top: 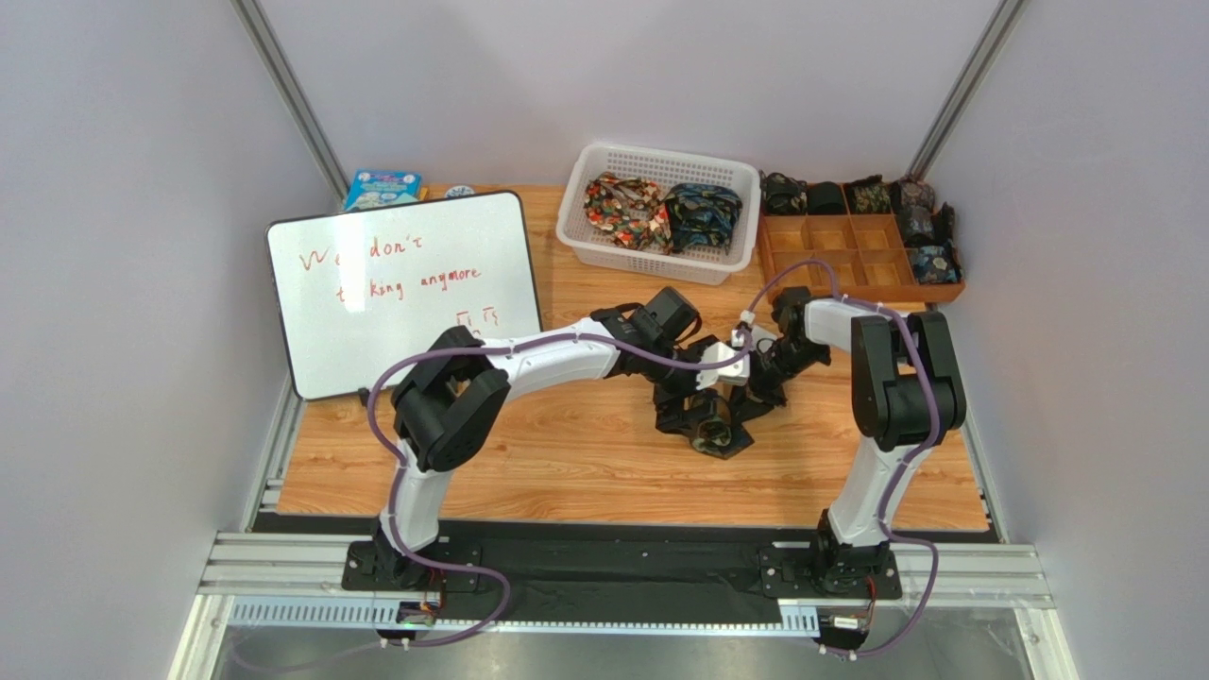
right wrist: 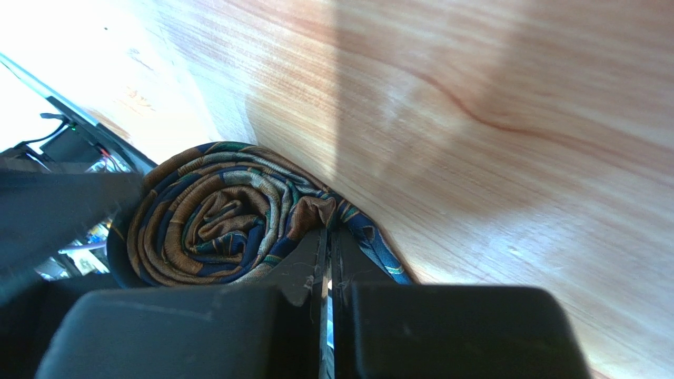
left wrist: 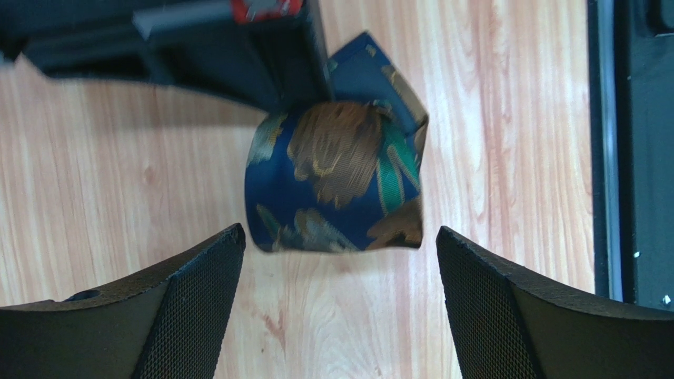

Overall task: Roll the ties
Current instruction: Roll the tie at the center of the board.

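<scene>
A rolled tie (left wrist: 340, 181), dark blue with gold and green, lies on the wooden table. My left gripper (left wrist: 340, 264) is open just short of it, fingers (left wrist: 182, 308) spread wider than the roll and not touching it. In the right wrist view the tie (right wrist: 221, 221) shows its spiral end, and my right gripper (right wrist: 328, 241) is shut on its outer layer of fabric. From above, the roll (top: 720, 434) sits mid-table between the left gripper (top: 683, 408) and the right gripper (top: 754, 400). More ties (top: 660, 213) are bunched in the basket.
A white slotted basket (top: 596, 244) stands at the back centre. A brown compartment tray (top: 859, 262) with small rolls is at the back right. A whiteboard (top: 405, 291) leans on the left, with a blue box (top: 381, 187) behind it.
</scene>
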Motion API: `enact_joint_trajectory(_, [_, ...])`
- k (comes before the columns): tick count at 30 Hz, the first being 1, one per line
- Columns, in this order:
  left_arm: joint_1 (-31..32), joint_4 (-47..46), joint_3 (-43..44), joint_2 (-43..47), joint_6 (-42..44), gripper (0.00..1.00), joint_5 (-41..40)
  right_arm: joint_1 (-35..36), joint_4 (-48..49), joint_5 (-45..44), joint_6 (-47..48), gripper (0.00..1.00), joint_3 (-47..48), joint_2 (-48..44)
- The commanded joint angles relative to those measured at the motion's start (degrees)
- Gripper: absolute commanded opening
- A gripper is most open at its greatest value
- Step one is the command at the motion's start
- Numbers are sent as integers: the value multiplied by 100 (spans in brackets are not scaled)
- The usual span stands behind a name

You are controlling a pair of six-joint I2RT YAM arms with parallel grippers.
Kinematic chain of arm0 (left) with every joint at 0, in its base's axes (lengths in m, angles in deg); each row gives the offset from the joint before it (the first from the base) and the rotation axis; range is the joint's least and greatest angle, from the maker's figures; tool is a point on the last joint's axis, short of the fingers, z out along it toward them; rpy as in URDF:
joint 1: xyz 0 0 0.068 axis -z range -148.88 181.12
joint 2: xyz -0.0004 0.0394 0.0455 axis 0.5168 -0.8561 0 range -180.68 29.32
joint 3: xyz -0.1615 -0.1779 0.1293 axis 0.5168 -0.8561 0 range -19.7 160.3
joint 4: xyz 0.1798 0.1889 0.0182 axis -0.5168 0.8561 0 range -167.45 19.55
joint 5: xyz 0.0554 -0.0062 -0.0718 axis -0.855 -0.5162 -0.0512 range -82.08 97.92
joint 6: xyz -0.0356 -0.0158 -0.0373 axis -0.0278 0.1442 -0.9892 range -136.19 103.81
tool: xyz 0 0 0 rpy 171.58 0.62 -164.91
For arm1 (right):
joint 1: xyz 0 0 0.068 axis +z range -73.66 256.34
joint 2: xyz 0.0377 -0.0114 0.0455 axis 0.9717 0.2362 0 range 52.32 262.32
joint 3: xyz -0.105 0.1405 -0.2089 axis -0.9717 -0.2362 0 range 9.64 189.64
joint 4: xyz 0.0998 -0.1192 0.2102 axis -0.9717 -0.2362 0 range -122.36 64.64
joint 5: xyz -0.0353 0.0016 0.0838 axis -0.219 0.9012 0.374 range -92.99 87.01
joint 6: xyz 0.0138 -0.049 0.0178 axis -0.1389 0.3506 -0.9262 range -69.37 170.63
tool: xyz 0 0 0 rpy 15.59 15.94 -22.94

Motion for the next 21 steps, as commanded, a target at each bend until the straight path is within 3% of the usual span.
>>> enact_joint_trajectory(1, [138, -201, 351, -97, 120, 95, 169, 85, 159, -724, 149, 0, 50, 161])
enact_joint_trajectory(6, [165, -149, 474, -352, -179, 93, -77, 146, 334, -593, 44, 0, 94, 179])
enact_joint_trajectory(9, [174, -88, 440, -502, -451, 83, -358, 216, 536, -461, -44, 0, 103, 153])
enact_joint_trajectory(15, [218, -403, -175, -353, -724, 39, -981, 278, 662, -83, -159, 0, 497, 118])
enact_joint_trajectory(16, [218, -430, -289, -335, -759, 26, -1096, 244, 573, -4, -132, 5, 594, 74])
enact_joint_trajectory(18, [218, -421, -377, -326, -829, 16, -1412, 51, 154, 110, -54, 15, 770, -137])
enact_joint_trajectory(19, [218, -412, -404, -317, -864, 14, -1483, -46, 20, 198, -27, 29, 849, -224])
enact_joint_trajectory(21, [218, -508, -579, -239, -961, 8, -1607, -362, -330, 207, 96, 41, 841, -558])
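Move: The rolled-up tie sits just beyond the open left fingers, about 3 cm to their right, 1 cm back and 4 cm below. Its flat free end lies some 3 cm farther right and 3 cm farther back than the roll's middle. The white basket stands about 30 cm ahead of the left hand and 5 cm to its left. From the right fingertips the roll is about 4 cm to the left, 2 cm back and 1 cm higher. Carry the open left gripper about 2 cm right over the tie roll, then lower it some 4 cm while easing back left, turning slightly counter-clockwise, and close its fingers to pinch the roll's left side. Meanwhile keep the shut right fingertips against the roll's right side; at the end slide them about 3 cm forward, away from the roll, rising a little and starting to open. ##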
